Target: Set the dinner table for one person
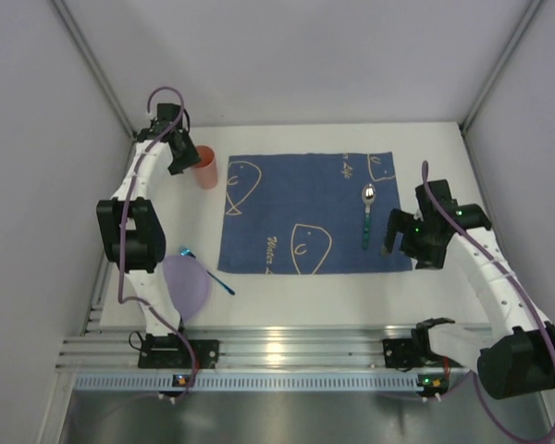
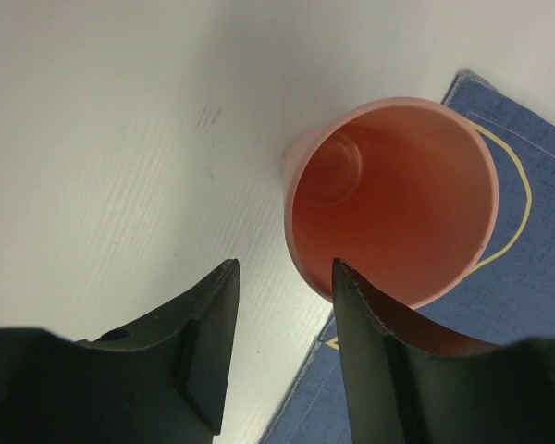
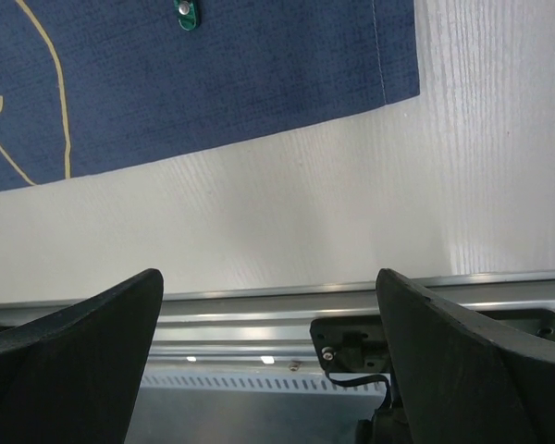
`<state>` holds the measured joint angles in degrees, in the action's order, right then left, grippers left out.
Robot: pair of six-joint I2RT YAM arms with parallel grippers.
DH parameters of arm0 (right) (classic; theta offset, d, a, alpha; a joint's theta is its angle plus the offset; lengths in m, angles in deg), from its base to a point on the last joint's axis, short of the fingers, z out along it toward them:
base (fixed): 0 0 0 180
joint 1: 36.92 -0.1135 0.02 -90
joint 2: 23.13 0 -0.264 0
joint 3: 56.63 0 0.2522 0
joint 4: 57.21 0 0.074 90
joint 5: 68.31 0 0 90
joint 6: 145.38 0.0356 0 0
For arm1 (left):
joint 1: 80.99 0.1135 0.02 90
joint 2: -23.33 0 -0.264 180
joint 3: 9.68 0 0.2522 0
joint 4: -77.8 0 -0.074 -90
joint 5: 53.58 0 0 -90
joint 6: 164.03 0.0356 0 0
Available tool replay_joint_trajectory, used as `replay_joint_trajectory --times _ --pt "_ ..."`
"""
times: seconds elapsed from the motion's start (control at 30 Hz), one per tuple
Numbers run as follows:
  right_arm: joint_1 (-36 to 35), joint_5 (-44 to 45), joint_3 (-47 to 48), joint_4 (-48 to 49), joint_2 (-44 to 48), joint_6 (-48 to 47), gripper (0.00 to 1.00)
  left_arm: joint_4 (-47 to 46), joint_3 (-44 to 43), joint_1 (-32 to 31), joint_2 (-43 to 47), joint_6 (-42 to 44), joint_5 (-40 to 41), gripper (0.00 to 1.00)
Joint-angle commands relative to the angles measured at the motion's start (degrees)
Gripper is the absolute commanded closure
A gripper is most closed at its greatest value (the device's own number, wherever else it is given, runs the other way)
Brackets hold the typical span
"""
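An orange-pink cup (image 1: 206, 167) stands upright on the white dinner table (image 1: 305, 294), at the far left corner of the dark blue cloth (image 1: 305, 213). My left gripper (image 1: 179, 155) hovers just beside it. In the left wrist view the cup (image 2: 398, 199) is empty, and my left gripper (image 2: 284, 268) is open: only table and cloth edge show in the gap, and the right finger (image 2: 375, 361) overlaps the cup's near rim. A green-handled spoon (image 1: 367, 215) lies on the cloth's right side. My right gripper (image 1: 398, 239) is wide open by the cloth's right edge, holding nothing.
A purple plate (image 1: 187, 283) with a blue-handled utensil (image 1: 220, 281) lies near the left arm's base. The aluminium rail (image 1: 277, 350) runs along the near edge. The right wrist view shows the cloth's corner (image 3: 213, 83), the spoon handle's tip (image 3: 184, 11) and the rail (image 3: 259, 310). Grey walls enclose the table.
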<state>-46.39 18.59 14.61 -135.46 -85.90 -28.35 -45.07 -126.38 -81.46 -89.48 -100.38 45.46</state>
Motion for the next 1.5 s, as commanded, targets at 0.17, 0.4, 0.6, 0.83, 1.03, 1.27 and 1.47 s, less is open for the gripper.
replay_joint_trajectory --times 0.17,0.4,0.6,0.83,1.03,1.27,1.47 --pt "0.77 -1.56 4.13 4.54 -4.64 -0.4 0.0 -3.21 -4.64 0.03 -6.27 0.77 -2.0 0.75" --pt "0.42 -3.58 10.8 6.21 -10.18 -1.27 0.0 -2.07 -9.82 -0.76 -4.17 1.3 -8.24 1.0" --pt "-3.7 -11.05 24.59 8.33 -18.96 -2.5 0.0 -0.05 -14.22 -9.53 -1.36 6.3 -10.71 1.0" --pt "-9.24 -14.04 47.36 4.12 -33.1 -1.37 0.0 2.06 -13.96 -25.44 0.23 8.6 -3.95 1.0" --pt "-9.86 -14.93 52.48 4.11 -37.42 0.92 0.0 2.85 -14.04 -34.59 0.23 7.37 -1.84 1.0" --pt "-11.71 -8.52 45.38 6.39 -37.7 2.68 0.09 4.53 -19.23 -40.22 -1.09 7.63 -0.43 1.0" --pt "-13.2 -1.84 42.81 6.39 -38.66 2.33 0.74 3.82 -19.67 -41.1 0.66 5.61 -1.74 0.96"
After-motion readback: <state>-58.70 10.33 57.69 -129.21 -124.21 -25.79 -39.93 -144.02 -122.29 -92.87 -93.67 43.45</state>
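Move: The red cup's middle is about 4 cm ahead of the empty left hand, 4 cm to its right and 7 cm below; the near-left rim is almost between its fingers. From the open right hand, the cup is some 32 cm ahead, 53 cm left and 6 cm below. The placemat's middle lies about 33 cm right of the left hand, 7 cm back and 12 cm below. The spoon on it is 13 cm farther right. Down about 3 cm and slightly forward, the left hand pinches the cup's rim, one finger inside, lifts it and sweeps it some 34 cm right and somewhat back over the placemat, turning clockwise about 45 degrees. The right hand rises forward and left to meet it, tilting and turning counter-clockwise, then drops about 6 cm and closes on the opposite rim. ##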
